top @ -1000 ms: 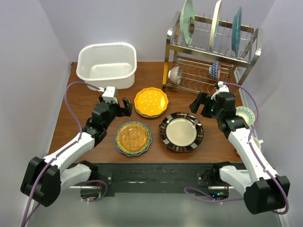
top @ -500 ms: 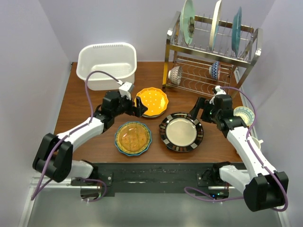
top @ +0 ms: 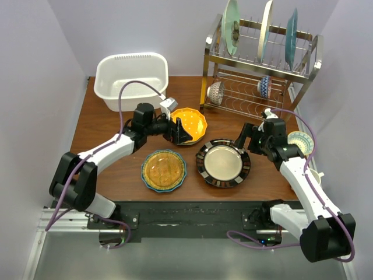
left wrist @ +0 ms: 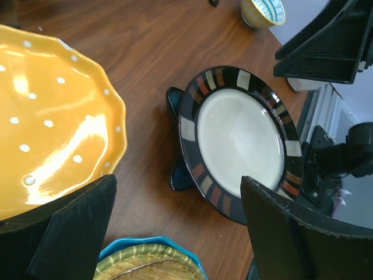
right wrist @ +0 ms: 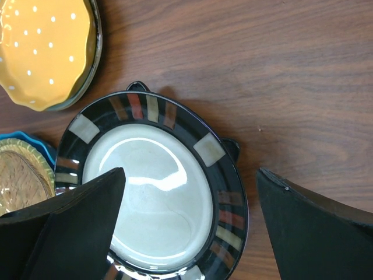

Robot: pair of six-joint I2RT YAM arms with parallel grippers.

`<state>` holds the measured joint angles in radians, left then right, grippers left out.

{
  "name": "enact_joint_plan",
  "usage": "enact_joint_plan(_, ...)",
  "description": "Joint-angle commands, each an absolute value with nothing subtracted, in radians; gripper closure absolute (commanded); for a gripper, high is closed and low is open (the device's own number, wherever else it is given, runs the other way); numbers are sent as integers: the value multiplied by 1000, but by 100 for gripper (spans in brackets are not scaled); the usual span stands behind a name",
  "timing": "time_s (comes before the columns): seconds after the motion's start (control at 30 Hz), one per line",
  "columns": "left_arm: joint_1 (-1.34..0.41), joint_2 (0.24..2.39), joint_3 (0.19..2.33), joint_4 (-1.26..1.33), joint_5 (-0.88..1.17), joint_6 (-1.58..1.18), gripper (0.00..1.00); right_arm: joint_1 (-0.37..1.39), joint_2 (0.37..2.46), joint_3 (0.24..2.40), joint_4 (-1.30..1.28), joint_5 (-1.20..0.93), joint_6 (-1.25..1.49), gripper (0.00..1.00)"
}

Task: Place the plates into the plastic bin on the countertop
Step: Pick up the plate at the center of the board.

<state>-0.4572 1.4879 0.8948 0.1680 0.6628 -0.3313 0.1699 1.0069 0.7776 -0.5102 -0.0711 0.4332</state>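
The orange scalloped plate (top: 187, 124) (left wrist: 46, 134) lies mid-table on top of another plate. My left gripper (top: 180, 133) (left wrist: 180, 233) is at its near edge, open, with one finger (left wrist: 76, 233) over the orange rim. The black-rimmed cream plate (top: 223, 163) (right wrist: 151, 198) rests on a blue star-shaped plate (left wrist: 176, 181). Over its right rim hangs my right gripper (top: 245, 139) (right wrist: 192, 224), open, the jaws straddling the rim. In front of the left gripper lies the amber plate (top: 164, 170) with the blue-green rim. The white plastic bin (top: 133, 79) stands at the back left of the countertop (top: 105, 134) and holds no plate.
A steel wire dish rack (top: 262, 64) at the back right holds three upright plates and two small bowls. A small patterned bowl (top: 302, 140) and a white mug (top: 317, 175) stand at the right edge, beside my right arm.
My left arm has reached rightward from beside the bin to the orange plate's near edge, its jaws narrowing slightly. My right gripper has drifted down toward the black-rimmed plate.
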Motion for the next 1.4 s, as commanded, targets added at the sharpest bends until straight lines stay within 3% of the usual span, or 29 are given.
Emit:
enact_joint_plan(0.0, -463, 1523, 945, 109, 764, -341, 9, 169, 1012, 819, -529, -75, 413, 1)
enact_joint_plan(0.2, -466, 1560, 940, 123, 836, -365, 11, 167, 1023, 818, -537, -83, 408, 1)
enact_joint_plan(0.4, -472, 1604, 954, 127, 902, -376, 19, 169, 1020, 811, -537, -89, 405, 1)
enact_joint_plan(0.47, -479, 1615, 968, 101, 888, -368, 25, 169, 1022, 811, -541, -87, 402, 1)
enact_joint_plan(0.9, -525, 1641, 1011, 6, 831, -318, 27, 169, 1017, 807, -552, -107, 393, 1)
enact_joint_plan(1.37, -591, 1746, 1065, -69, 842, -299, 39, 169, 989, 782, -558, -127, 403, 1)
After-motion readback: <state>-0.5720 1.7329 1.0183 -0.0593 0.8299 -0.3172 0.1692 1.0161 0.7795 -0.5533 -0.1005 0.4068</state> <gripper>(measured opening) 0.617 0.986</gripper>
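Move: From the left hand, the black-rimmed plate's middle lies about 17 cm to the right and 9 cm back, some 14 cm below. At a similar depth below it, the yellow polka-dot plate is 6 cm ahead and 1 cm right of the hand, the pie dish roughly 13 cm back and 9 cm left. From the right hand, the black-rimmed plate is some 7 cm back, 5 cm left and 12 cm below. Down and back by some 6 cm each, and about 4 cm to the right, the left hand comes in two dips with a slow stretch between, leaving the yellow plate for the near-left rim of the black-rimmed plate. The wrist turns about 25 degrees, swinging the fingertips clockwise to point nearly straight right and lower, while the gripper narrows by roughly a third, still open. ##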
